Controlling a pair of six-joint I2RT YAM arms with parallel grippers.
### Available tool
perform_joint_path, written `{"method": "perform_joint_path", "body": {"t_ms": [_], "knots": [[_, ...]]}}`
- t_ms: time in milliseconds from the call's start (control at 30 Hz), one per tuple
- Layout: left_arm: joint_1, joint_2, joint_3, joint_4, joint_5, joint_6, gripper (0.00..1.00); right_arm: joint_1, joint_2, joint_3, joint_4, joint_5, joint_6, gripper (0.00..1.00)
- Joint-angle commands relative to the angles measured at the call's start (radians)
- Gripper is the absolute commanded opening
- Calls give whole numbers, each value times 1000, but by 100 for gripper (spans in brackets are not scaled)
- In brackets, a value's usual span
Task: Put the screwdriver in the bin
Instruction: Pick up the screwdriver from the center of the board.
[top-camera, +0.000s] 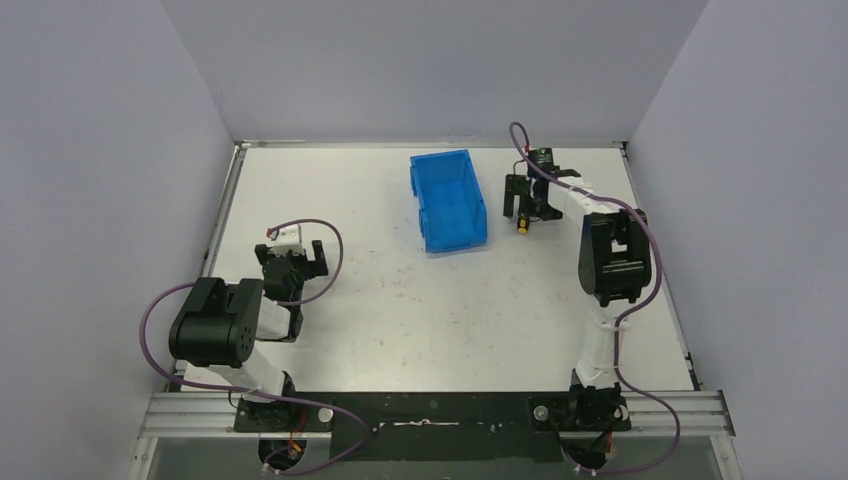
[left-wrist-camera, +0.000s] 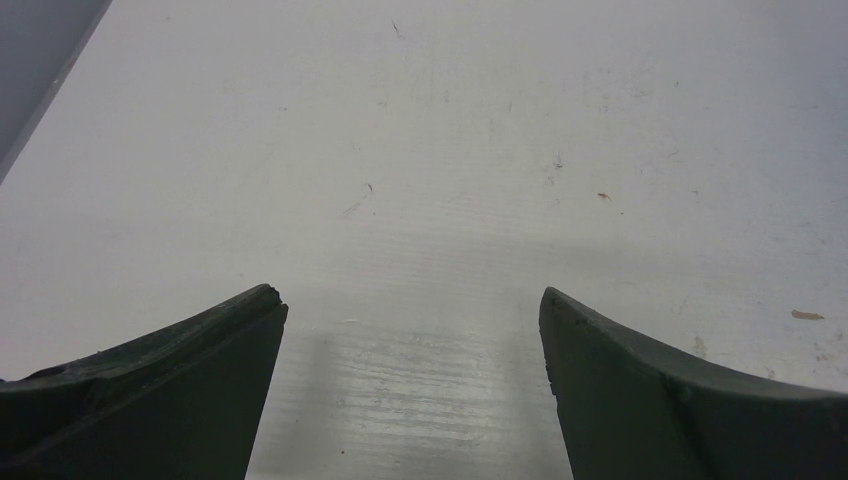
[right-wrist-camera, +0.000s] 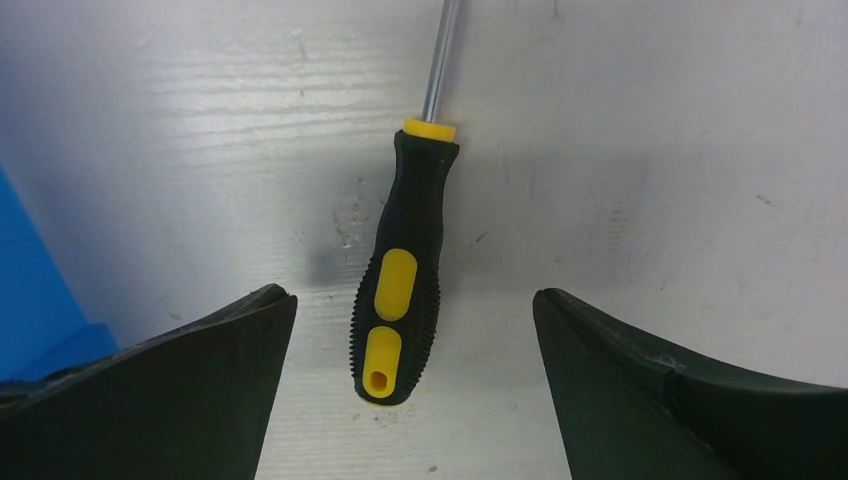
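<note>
The screwdriver (right-wrist-camera: 400, 290) lies flat on the white table, its yellow-and-black handle toward the wrist camera and its thin metal shaft (right-wrist-camera: 443, 60) pointing away. My right gripper (right-wrist-camera: 412, 295) is open and straddles the handle's end, with a gap on each side and no touch. From above, the right gripper (top-camera: 520, 208) is low over the screwdriver (top-camera: 522, 227), just right of the blue bin (top-camera: 447, 200). A blue edge of the bin (right-wrist-camera: 30, 300) shows at the left of the right wrist view. My left gripper (top-camera: 300, 258) is open over bare table (left-wrist-camera: 412, 292).
The bin stands at the back middle of the table (top-camera: 420, 310). Grey walls close in the left, back and right sides. A purple cable (top-camera: 520, 140) loops above the right wrist.
</note>
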Motion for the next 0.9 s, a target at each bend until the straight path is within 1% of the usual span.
{"method": "perform_joint_path", "body": {"t_ms": [0, 100, 267, 333, 400, 433, 500, 600, 667, 867], "knots": [[-2, -6, 17, 53, 3, 6, 97, -9, 23, -16, 55, -1, 20, 91], [-2, -6, 18, 53, 3, 7, 97, -9, 43, -23, 60, -29, 20, 84], [-2, -5, 18, 53, 3, 7, 97, -8, 47, -32, 74, -32, 20, 66], [-1, -5, 18, 54, 3, 7, 97, -9, 45, -31, 76, -31, 20, 56], [-2, -6, 18, 54, 3, 6, 97, -10, 38, -29, 76, -32, 19, 44], [-2, -5, 18, 54, 3, 7, 97, -9, 33, -30, 76, -33, 18, 36], [-2, -4, 18, 53, 3, 7, 97, -10, 20, -29, 76, -34, 18, 26], [-2, -5, 18, 53, 3, 6, 97, -10, -2, -21, 67, -33, 14, 16], [-2, -4, 18, 54, 3, 6, 97, -11, -21, -13, 56, -25, 13, 13], [-2, -4, 18, 53, 3, 7, 97, -11, -102, 29, 14, -12, 1, 13]]}}
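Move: The screwdriver's middle is about 5 cm ahead of the right hand and 3 cm below it, with no real offset sideways. Its black-and-yellow handle reaches back beneath the open fingers, about 1 cm left of their centre. The blue bin's middle is some 20 cm to this hand's left and 6 cm ahead, roughly level in height. From the left hand, the screwdriver lies about 14 cm ahead, 57 cm to the right and 4 cm below. The right hand's two fingers close on the screwdriver's handle from its left and right sides and pinch it across the yellow inlays. To get there the hand first sinks about 3 cm, drifting slightly back, then stays low while the fingers shut to around a third of their opening and keep their hold. Only at the very end does it start upwards, by half a centimetre. ##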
